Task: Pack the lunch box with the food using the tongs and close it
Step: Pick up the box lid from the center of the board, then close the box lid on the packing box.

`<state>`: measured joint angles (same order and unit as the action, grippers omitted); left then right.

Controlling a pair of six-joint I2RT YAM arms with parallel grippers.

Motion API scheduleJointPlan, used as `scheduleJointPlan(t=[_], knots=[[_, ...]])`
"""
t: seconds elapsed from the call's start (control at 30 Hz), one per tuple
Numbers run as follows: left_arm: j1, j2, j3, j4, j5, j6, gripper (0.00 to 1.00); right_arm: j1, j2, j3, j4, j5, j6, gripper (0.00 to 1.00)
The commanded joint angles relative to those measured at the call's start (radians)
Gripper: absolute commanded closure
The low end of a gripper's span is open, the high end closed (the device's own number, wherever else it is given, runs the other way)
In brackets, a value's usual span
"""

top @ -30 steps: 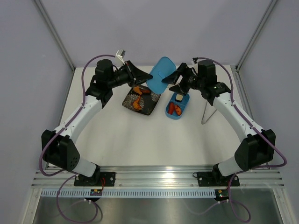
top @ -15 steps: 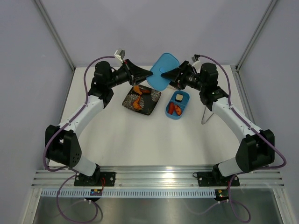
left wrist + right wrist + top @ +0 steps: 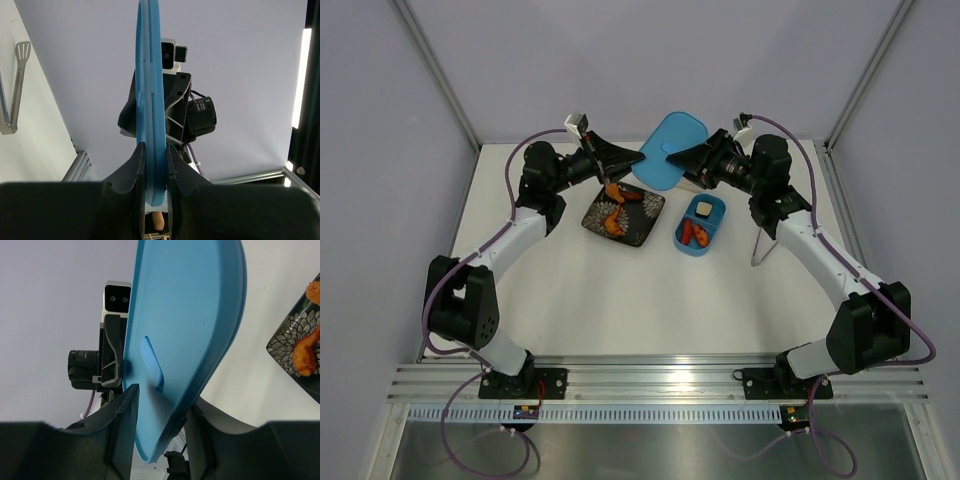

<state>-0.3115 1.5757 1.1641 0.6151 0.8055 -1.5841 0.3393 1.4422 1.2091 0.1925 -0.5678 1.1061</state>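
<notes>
The blue lid [image 3: 676, 140] hangs in the air above the back of the table, tilted on edge. My left gripper [image 3: 642, 161] is shut on its left rim; in the left wrist view the lid [image 3: 150, 95] stands edge-on between the left gripper's [image 3: 154, 148] fingers. My right gripper [image 3: 673, 157] is closing on the opposite side, and its own view shows the lid [image 3: 192, 310] between the right gripper's [image 3: 162, 396] pads. The lunch box [image 3: 686, 243] sits open below with food [image 3: 692, 232] and a beige block [image 3: 703, 208] inside. The tongs [image 3: 763, 241] lie on the table at the right.
A black patterned plate [image 3: 638, 232] left of the lunch box holds more orange food pieces [image 3: 612, 224]; two [image 3: 306, 354] show at the right edge of the right wrist view. The tongs [image 3: 12, 90] also show far left in the left wrist view. Frame posts stand at the back corners.
The right gripper swung up to the lid and its jaws are closing onto it. The lid rose and shifted slightly toward the back. The left gripper kept its grip.
</notes>
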Motion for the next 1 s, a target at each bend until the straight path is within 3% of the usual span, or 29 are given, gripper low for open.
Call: scheduleJointPlan(t=[0.0, 0.07, 0.3, 0.33, 0.43, 0.47, 0.5, 0.57, 0.6, 0.77, 0.97], knots=[[0.017, 0.007, -0.007, 0.098, 0.018, -0.03, 1.0, 0.003, -0.063, 0.024, 0.042, 0.002, -0.012, 0.56], [0.023, 0.013, -0.003, 0.1, 0.02, -0.033, 1.0, 0.003, -0.068, 0.018, 0.045, 0.008, -0.011, 0.59], [0.026, 0.029, 0.016, 0.081, 0.027, -0.025, 1.0, 0.003, -0.051, 0.04, 0.056, 0.006, -0.009, 0.86], [0.026, 0.027, 0.017, 0.072, 0.031, -0.019, 1.0, 0.003, -0.051, 0.044, 0.051, 0.006, -0.008, 0.97], [0.026, 0.026, 0.037, 0.009, 0.046, 0.024, 0.99, 0.003, -0.049, 0.056, 0.022, 0.006, -0.023, 1.0], [0.026, 0.023, 0.046, -0.021, 0.052, 0.064, 0.9, 0.003, -0.048, 0.064, 0.006, 0.009, -0.032, 1.0], [0.026, 0.018, 0.061, -0.087, 0.052, 0.091, 0.61, 0.001, -0.048, 0.084, -0.051, 0.012, -0.058, 1.0], [0.026, -0.005, 0.078, -0.159, 0.04, 0.178, 0.26, -0.008, -0.045, 0.107, -0.109, 0.01, -0.084, 1.0], [0.028, -0.011, 0.092, -0.251, 0.035, 0.215, 0.02, -0.026, -0.043, 0.128, -0.17, 0.006, -0.103, 1.0], [0.052, -0.068, 0.18, -0.559, -0.029, 0.456, 0.01, -0.117, -0.003, 0.204, -0.442, -0.068, -0.169, 1.0], [0.084, -0.112, 0.223, -0.791, -0.117, 0.646, 0.01, -0.238, 0.082, 0.222, -0.734, -0.203, -0.336, 1.0]])
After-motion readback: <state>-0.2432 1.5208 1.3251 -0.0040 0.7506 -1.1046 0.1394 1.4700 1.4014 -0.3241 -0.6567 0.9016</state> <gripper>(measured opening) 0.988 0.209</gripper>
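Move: The left hand already holds the blue box lid by its left edge, with the lid's middle about 5 cm to this hand's right and 2 cm ahead. The right hand's half-open fingers straddle the opposite edge, so from there the lid's middle is roughly 2 cm ahead and 1 cm left, level with the hand. From the right hand, the lunch box sits about 9 cm ahead and 8 cm right, some 32 cm below; the black plate is about 12 cm ahead, 14 cm left, and 34 cm below. The right hand, almost in place, shuts its fingers on the lid's right edge while the left still pinches the other side; only then does the left open wide and come free, sinking about 3.5 cm, then drawing off as far to its left as its wrist rolls some 20 degrees, left side up. Now sole holder, the right hand carries the lid about 8 cm to the right, towards the space over the lunch box, easing slightly forward and sinking about 3 cm late on as the fingers tip down a little. ##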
